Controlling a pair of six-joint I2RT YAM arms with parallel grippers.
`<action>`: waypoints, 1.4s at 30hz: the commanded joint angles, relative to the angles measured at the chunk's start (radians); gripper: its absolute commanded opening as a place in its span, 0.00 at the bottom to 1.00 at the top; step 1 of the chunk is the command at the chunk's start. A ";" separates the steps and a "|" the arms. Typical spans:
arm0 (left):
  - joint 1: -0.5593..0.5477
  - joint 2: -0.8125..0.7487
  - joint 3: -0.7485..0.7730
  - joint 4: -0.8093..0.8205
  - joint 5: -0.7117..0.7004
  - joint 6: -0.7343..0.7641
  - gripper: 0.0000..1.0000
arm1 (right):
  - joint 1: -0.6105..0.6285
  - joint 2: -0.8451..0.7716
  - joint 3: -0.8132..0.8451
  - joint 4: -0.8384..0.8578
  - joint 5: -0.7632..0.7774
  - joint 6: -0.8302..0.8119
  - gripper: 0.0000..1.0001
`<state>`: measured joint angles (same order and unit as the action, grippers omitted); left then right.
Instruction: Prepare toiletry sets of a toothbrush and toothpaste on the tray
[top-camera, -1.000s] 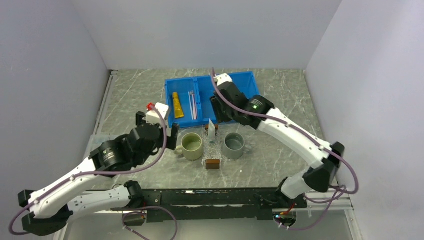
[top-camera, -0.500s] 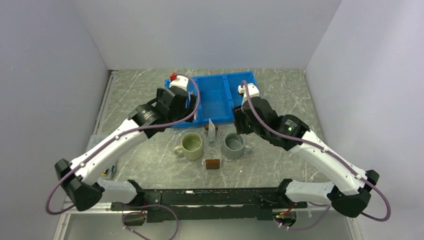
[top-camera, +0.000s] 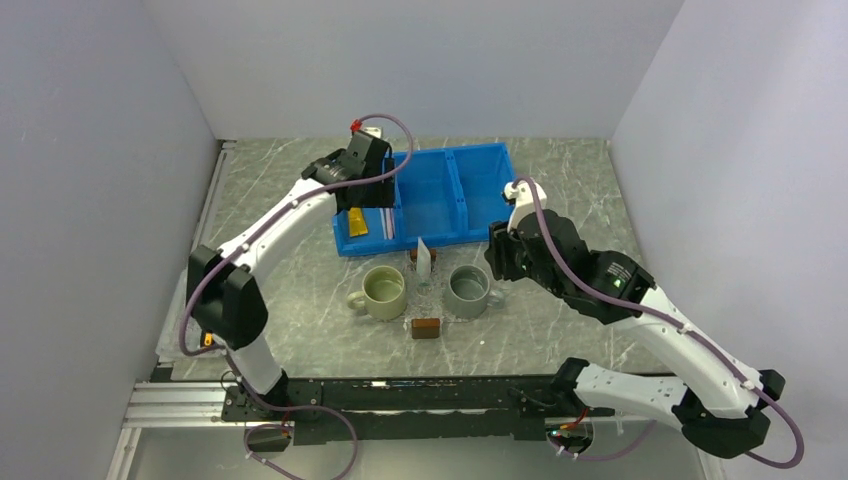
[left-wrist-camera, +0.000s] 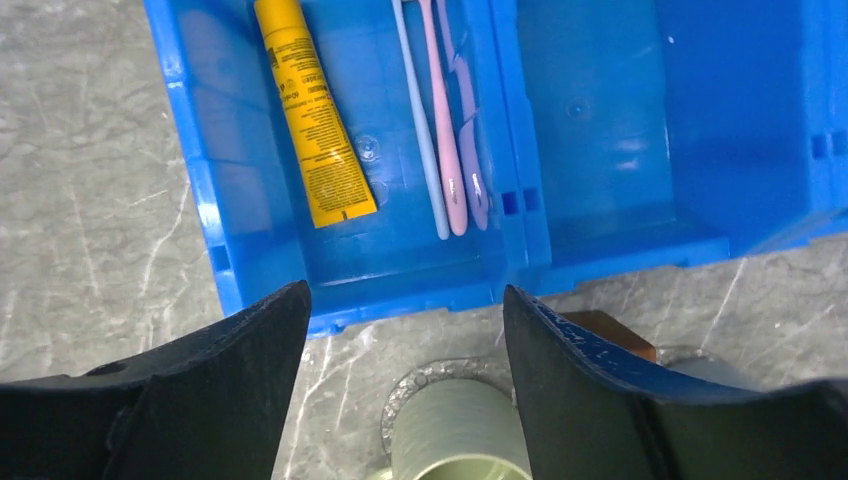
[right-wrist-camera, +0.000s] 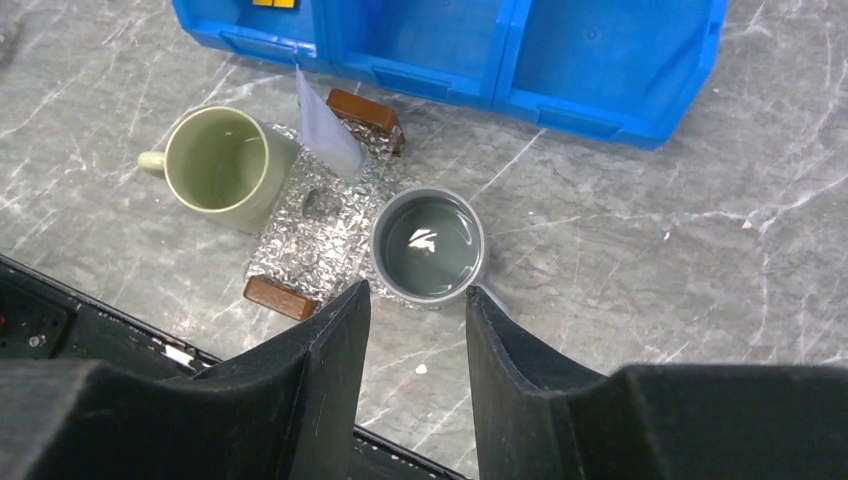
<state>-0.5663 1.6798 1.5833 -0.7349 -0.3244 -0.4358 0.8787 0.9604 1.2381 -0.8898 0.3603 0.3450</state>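
Observation:
A yellow toothpaste (left-wrist-camera: 312, 115) tube lies in the left compartment of the blue bin (left-wrist-camera: 600, 120). Beside it lie two thin brushes: a pale blue one and a pink toothbrush (left-wrist-camera: 445, 130). My left gripper (left-wrist-camera: 403, 300) hangs open above that compartment's near wall, holding nothing. The see-through tray (right-wrist-camera: 310, 240) with brown block handles (right-wrist-camera: 279, 297) lies between two mugs. A white tube (right-wrist-camera: 325, 130) stands leaning on it near the far handle. My right gripper (right-wrist-camera: 417, 290) is open and empty, hovering just near-side of the grey mug (right-wrist-camera: 428, 245).
A green mug (top-camera: 384, 290) stands left of the tray and the grey mug (top-camera: 468, 288) right of it. The bin (top-camera: 480, 175) sits behind them; its middle and right compartments look bare. The rail runs along the near edge.
My left arm swung from the near left out over the bin's left compartment, jaws narrowing slightly. My right arm drew back from the bin to the right of the grey mug.

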 joint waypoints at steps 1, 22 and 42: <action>0.060 0.063 0.068 0.026 0.085 -0.044 0.74 | 0.001 -0.046 -0.012 -0.014 -0.001 0.015 0.42; 0.202 0.386 0.178 0.087 0.315 -0.146 0.51 | 0.000 -0.053 -0.032 -0.023 -0.028 0.020 0.41; 0.192 0.539 0.260 0.075 0.276 -0.181 0.56 | 0.001 -0.060 -0.050 -0.024 -0.018 0.019 0.41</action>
<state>-0.3672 2.1960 1.7847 -0.6609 -0.0250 -0.5995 0.8787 0.9142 1.1851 -0.9268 0.3321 0.3592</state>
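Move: The blue and pink toothbrushes lie side by side in the tray's left compartment, roughly 10 cm ahead of the left hand, 3 cm to its right and 20 cm below. The yellow toothpaste lies about 6 cm to the left of them, level with them. The green mug stands some 12 cm back from the left hand, 2 cm right and 17 cm below. From the right hand, the toothbrushes are about 27 cm ahead, 17 cm left and 28 cm below. The left hand sinks some 16 cm and forward 8 towards the toothbrushes, fingers tipping down, closing partway. ##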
